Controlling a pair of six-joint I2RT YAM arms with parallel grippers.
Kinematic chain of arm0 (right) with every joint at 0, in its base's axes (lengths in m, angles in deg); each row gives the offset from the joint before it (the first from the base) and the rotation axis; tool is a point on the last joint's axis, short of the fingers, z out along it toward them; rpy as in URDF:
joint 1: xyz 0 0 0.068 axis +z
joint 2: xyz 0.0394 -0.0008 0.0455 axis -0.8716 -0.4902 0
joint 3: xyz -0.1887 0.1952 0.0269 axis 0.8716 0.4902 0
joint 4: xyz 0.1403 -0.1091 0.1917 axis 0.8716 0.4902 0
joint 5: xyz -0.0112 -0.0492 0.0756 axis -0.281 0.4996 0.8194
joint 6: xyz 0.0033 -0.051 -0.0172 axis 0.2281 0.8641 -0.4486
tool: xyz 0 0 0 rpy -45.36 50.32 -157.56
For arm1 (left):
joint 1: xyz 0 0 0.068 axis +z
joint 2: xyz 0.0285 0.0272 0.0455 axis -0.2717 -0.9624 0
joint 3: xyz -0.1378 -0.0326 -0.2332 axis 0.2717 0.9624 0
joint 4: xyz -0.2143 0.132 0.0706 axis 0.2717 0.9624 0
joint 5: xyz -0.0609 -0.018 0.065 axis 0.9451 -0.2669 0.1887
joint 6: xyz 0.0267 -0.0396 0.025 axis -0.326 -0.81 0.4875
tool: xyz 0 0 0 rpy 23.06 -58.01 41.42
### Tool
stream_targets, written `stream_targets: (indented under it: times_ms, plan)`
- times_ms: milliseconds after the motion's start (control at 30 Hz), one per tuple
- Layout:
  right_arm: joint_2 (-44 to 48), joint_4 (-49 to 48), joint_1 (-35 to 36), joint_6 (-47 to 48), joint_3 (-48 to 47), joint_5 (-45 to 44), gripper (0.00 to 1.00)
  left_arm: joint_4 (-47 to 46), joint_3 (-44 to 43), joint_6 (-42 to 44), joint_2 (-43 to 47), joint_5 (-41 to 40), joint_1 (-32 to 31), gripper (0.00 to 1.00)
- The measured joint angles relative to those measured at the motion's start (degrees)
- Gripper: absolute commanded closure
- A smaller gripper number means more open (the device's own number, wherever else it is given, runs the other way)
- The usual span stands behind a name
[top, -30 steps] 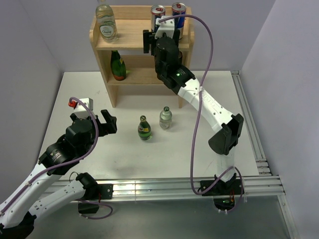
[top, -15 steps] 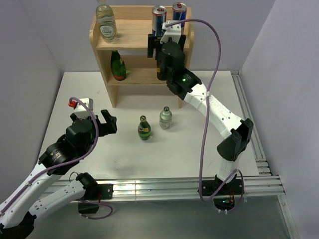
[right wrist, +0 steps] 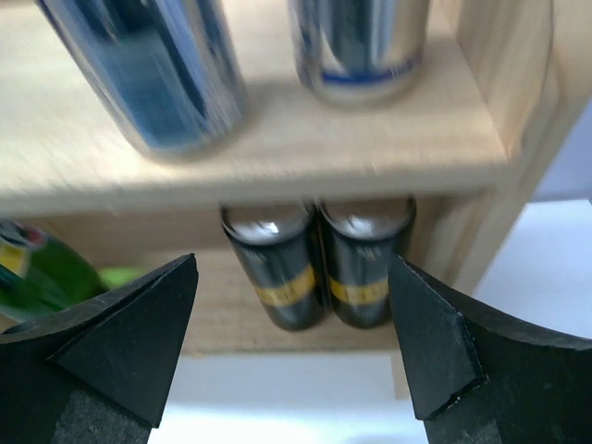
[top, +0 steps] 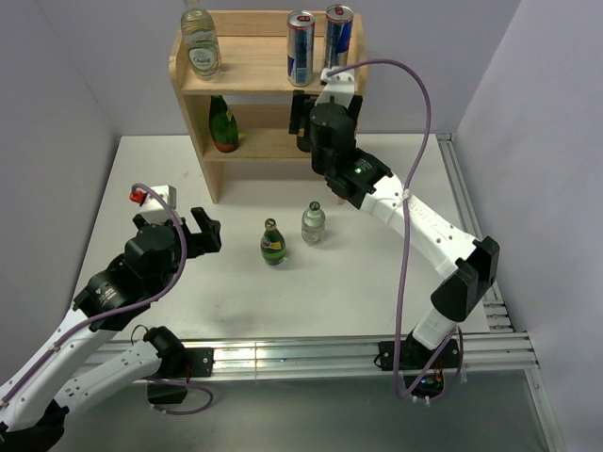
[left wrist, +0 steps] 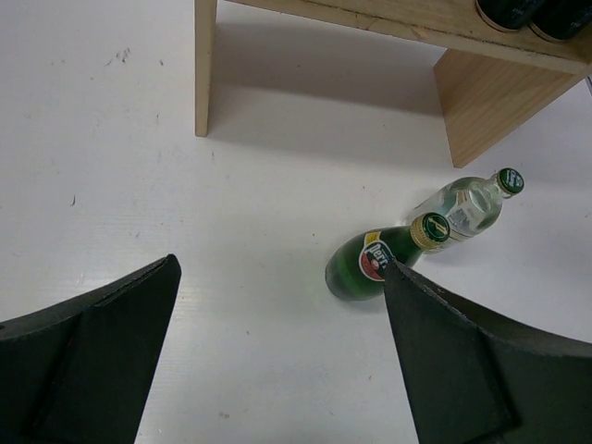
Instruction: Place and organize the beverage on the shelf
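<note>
The wooden shelf stands at the back of the table. Its top board holds a clear bottle and two silver-and-blue cans. A green bottle stands on the lower tier. Another green bottle and a clear bottle stand side by side on the table. My right gripper is open and empty in front of the shelf's right half, below the top board. My left gripper is open and empty, left of the table bottles, which show in its wrist view.
Two black cans with gold bands stand on the lower tier at the right, straight ahead of my right gripper. The shelf's right side panel is close by. A metal rail runs along the table's right edge.
My right gripper has drawn back from the left can on the top board, left it standing there, and dropped a little. The left arm has not moved.
</note>
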Motion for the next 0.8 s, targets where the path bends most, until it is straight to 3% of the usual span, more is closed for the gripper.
stream_targets:
  times_ms: [433,600,800]
  plan:
    - [20.0,3.0,6.8,-9.1,23.6,-4.5,0.10,-1.4,0.3,0.3,-0.6,2.5,0.0,0.01]
    - [30.4,4.1,9.3,-14.0,32.6,-6.0,0.10,-3.1,0.2,-1.4,-7.1,6.5,-0.3,0.01]
    - [39.2,7.4,11.4,-20.0,42.1,-7.0,0.10,-7.8,3.2,-5.7,-13.2,6.6,-7.0,0.01]
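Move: The upright green bottle stands about 14 cm to the right of the left hand, roughly 2 cm farther out and some 19 cm below. The clear bottle is another 10 cm right of the green one and 6 cm farther out. From the right hand, the clear bottle lies about 12 cm back, 3 cm left and 32 cm down, the green bottle about 18 cm back and 13 cm left; the nearer silver can is about 10 cm ahead, 6 cm left, at hand height. Back from the shelf goes the empty, open right hand, some 16 cm, dipping at first past the top board's front and sinking 9 cm in all while drifting right and rolling its left side up. The left hand waits, then swings right about 8.5 cm and down 5.5 cm towards the green bottle, fingers wide open, tipping down and turning about 10 degrees clockwise. ##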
